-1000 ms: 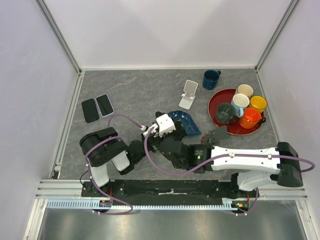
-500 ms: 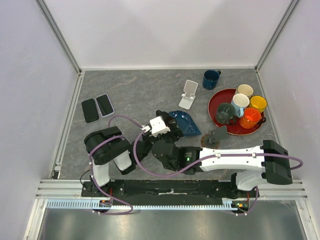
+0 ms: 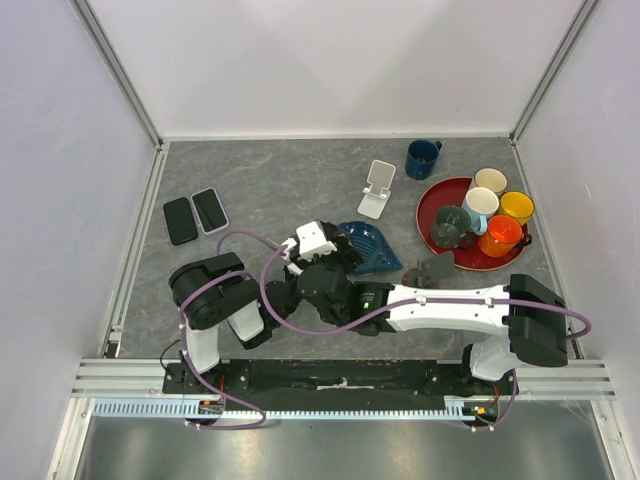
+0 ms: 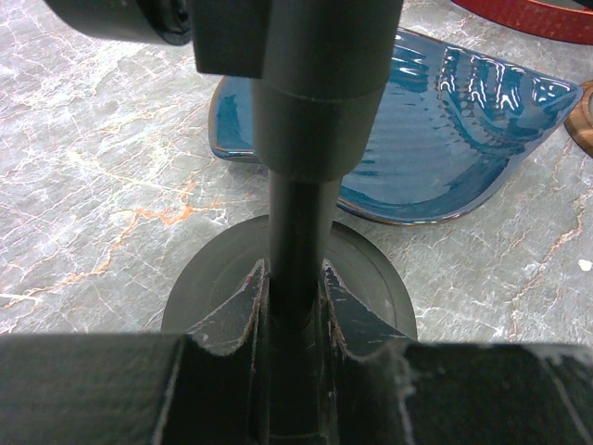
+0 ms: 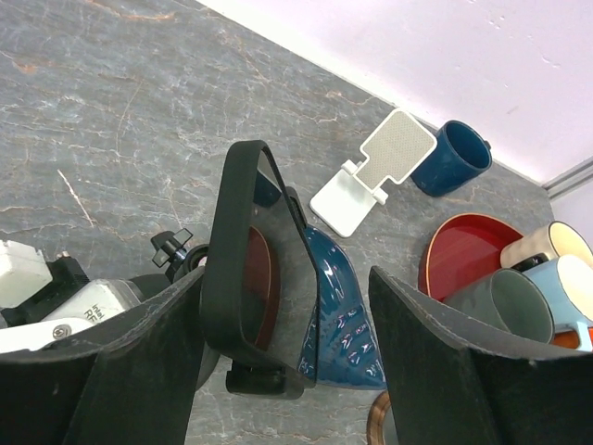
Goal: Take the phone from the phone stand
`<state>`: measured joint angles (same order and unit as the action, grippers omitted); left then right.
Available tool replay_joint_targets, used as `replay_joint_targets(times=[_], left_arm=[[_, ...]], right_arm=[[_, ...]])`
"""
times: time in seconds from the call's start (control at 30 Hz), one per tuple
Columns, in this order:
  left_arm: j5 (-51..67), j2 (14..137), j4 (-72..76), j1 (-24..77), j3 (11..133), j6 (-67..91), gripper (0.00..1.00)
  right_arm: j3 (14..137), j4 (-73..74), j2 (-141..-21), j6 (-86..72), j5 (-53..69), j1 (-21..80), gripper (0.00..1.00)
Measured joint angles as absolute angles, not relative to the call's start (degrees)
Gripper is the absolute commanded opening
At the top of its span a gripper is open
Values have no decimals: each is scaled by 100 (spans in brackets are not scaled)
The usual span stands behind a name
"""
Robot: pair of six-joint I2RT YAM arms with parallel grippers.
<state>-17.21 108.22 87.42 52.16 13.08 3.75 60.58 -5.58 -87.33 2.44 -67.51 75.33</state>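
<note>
A black phone point(image 5: 243, 269) stands upright in the black phone stand, whose clamp foot point(image 5: 255, 382) shows under it. My right gripper point(image 5: 287, 362) is open around the phone. Its left finger point(image 5: 120, 371) is close to the phone's edge and its right finger point(image 5: 463, 362) stands well apart. In the left wrist view my left gripper point(image 4: 295, 278) is shut on the stand's black pole point(image 4: 298, 213), just above the round base point(image 4: 371, 278). Both arms cover the phone and stand in the top view.
A blue dish point(image 3: 372, 247) lies just beyond the stand. An empty white phone stand point(image 3: 377, 188) and a blue mug point(image 3: 422, 157) are farther back. A red tray point(image 3: 428, 195) with several mugs sits at right. Two phones point(image 3: 195, 215) lie flat at left.
The right arm has shifted slightly over the stand, and its jaws have narrowed around the phone. The left gripper has kept its hold on the pole.
</note>
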Motion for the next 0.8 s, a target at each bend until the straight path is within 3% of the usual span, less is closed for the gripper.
replay_joint_targets(times=[0.2, 0.37, 0.63, 0.8], left_arm=[[-1747, 10829, 8739, 5223, 1319, 375, 2], [-1774, 10857, 8746, 5223, 1345, 375, 2], [-1798, 10910, 8781, 5223, 1376, 379, 2], [-1806, 10925, 8779, 5238, 1404, 379, 2]], right_arm=[[6077, -552, -8816, 248, -6685, 7461, 64], [6090, -552, -8812, 246, -6615, 7446, 48], [6016, -403, -8543, 242, -6233, 7415, 2], [5745, -405, -8200, 187, -5870, 7319, 0]])
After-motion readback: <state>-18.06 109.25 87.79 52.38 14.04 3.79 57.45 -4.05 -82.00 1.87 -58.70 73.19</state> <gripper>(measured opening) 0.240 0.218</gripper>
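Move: The phone, upright in the black stand's head, is already between the right hand's open fingers, its middle about 2 cm ahead, 1 cm to the left and about level in height. From that hand, the blue leaf tray lies some 4 cm farther out, 7 cm right and 21 cm below, and the empty white phone stand about 22 cm ahead and 11 cm right. From the left hand, which already grips the black stand's neck, the phone is roughly 15 cm up, 3 cm ahead and 4 cm right. Nearly in place, the right hand closes its fingers from about three-quarters open to a fifth and pinches the phone between its pads, one on the screen side and one on the back. It eases barely half a centimetre forward and down, then sways about 1 cm sideways, first left then right, while turning some 5 degrees counter-clockwise. The left hand keeps its hold low on the stand's neck. ##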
